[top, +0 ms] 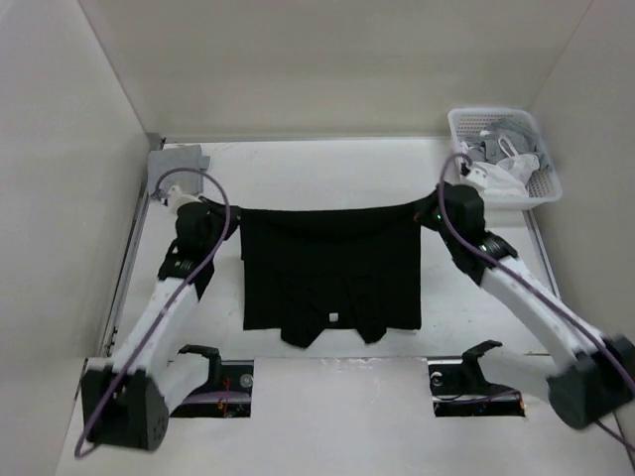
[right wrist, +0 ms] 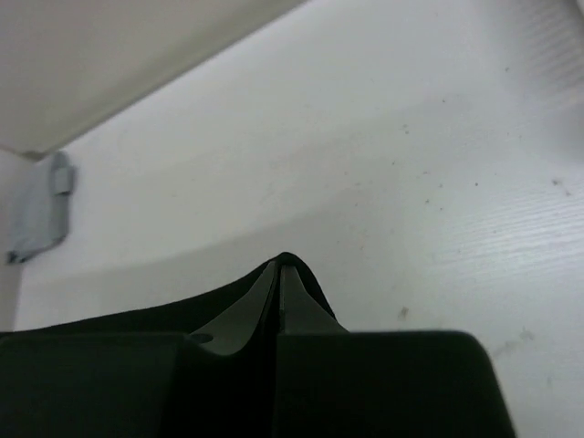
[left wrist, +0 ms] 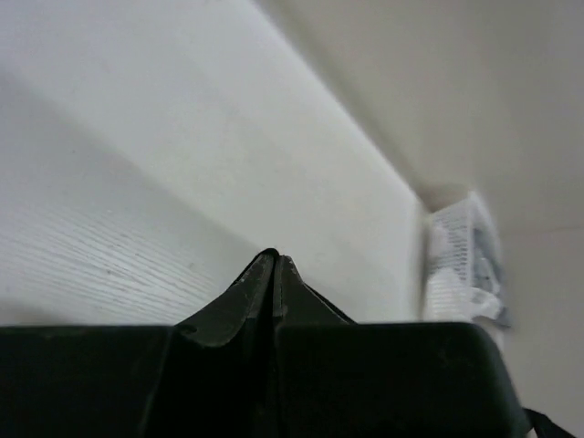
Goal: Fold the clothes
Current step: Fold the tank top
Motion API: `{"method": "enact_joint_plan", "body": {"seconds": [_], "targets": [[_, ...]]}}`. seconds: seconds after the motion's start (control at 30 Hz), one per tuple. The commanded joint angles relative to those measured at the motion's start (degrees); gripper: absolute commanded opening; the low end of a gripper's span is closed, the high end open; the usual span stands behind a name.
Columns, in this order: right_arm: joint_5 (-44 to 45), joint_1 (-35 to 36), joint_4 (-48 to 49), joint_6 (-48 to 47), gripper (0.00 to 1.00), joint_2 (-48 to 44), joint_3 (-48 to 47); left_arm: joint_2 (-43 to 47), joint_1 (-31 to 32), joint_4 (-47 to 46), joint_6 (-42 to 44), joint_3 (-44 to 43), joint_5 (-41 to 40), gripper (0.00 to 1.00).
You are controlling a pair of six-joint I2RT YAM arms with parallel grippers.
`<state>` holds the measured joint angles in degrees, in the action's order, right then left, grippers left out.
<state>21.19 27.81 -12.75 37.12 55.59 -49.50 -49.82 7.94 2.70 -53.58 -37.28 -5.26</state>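
The clothes [top: 332, 268], a plain black short-sleeved garment, are stretched between my two grippers across the middle of the white table [top: 327, 169]. The top edge is pulled taut. The lower part spreads toward the near side, with a small white tag showing near the hem. My left gripper [top: 234, 212] is shut on the top left corner. My right gripper [top: 425, 211] is shut on the top right corner. In the left wrist view the fingertips [left wrist: 274, 260] press together over dark cloth. In the right wrist view the black fabric [right wrist: 91, 321] runs left from the shut gripper [right wrist: 281, 265].
A white plastic basket [top: 474, 123] with white and grey garments stands at the back right, close behind the right wrist; it also shows blurred as the basket [left wrist: 461, 265]. A small folded grey cloth [top: 179, 159] lies at the back left corner, and the same grey cloth [right wrist: 41, 214] shows near the wall. Walls enclose three sides.
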Motion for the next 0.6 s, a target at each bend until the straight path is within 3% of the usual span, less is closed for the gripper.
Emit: {"method": "enact_joint_plan", "body": {"seconds": [0.0, 0.13, 0.23, 0.37, 0.57], "targets": [[-16.42, -8.15, 18.61, 0.14, 0.00, 15.98, -0.58, -13.06, 0.18, -15.24, -1.00, -0.68, -3.70, 0.00], [-21.62, -13.08, 21.37, 1.19, 0.00, 33.93, -11.65, -33.19, -0.78, -21.50, -1.35, -11.82, -4.15, 0.00], [-23.56, -14.76, 20.66, 1.81, 0.00, 38.09, -16.68, -39.11, -1.05, -21.51, -1.61, -18.26, -1.17, 0.00], [-24.18, -15.20, 21.45, 2.16, 0.00, 34.25, -12.31, -34.92, -0.35, -22.12, -1.35, -14.69, -1.07, 0.00], [-23.30, -15.03, 26.81, 5.94, 0.00, 20.28, 7.01, -18.67, -1.48, -24.93, -2.66, 4.72, -0.81, 0.00]]}}
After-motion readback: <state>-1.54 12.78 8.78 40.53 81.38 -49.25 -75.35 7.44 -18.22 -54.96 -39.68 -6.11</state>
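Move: The tank top hangs by its far edge between both closed hands, its middle about 11 cm behind and 11 cm below each, 20 cm inward. Bare table to spread it on lies roughly 12 cm ahead, 21 cm below and 20 cm inward of either hand. The folded grey cloth is some 35 cm ahead and 23 cm left of the left hand; the white basket sits about 34 cm ahead and 29 cm right of the right hand. The tank top, still pinched at its far corners, is swung quickly forward and down by both arms together, about 13 cm out and 11 to 14 cm down towards the table ahead, the hands tipping down 15 to 20 degrees. Then both hands draw back about 4 cm, rising some 6 cm and levelling, with fingers kept shut. ##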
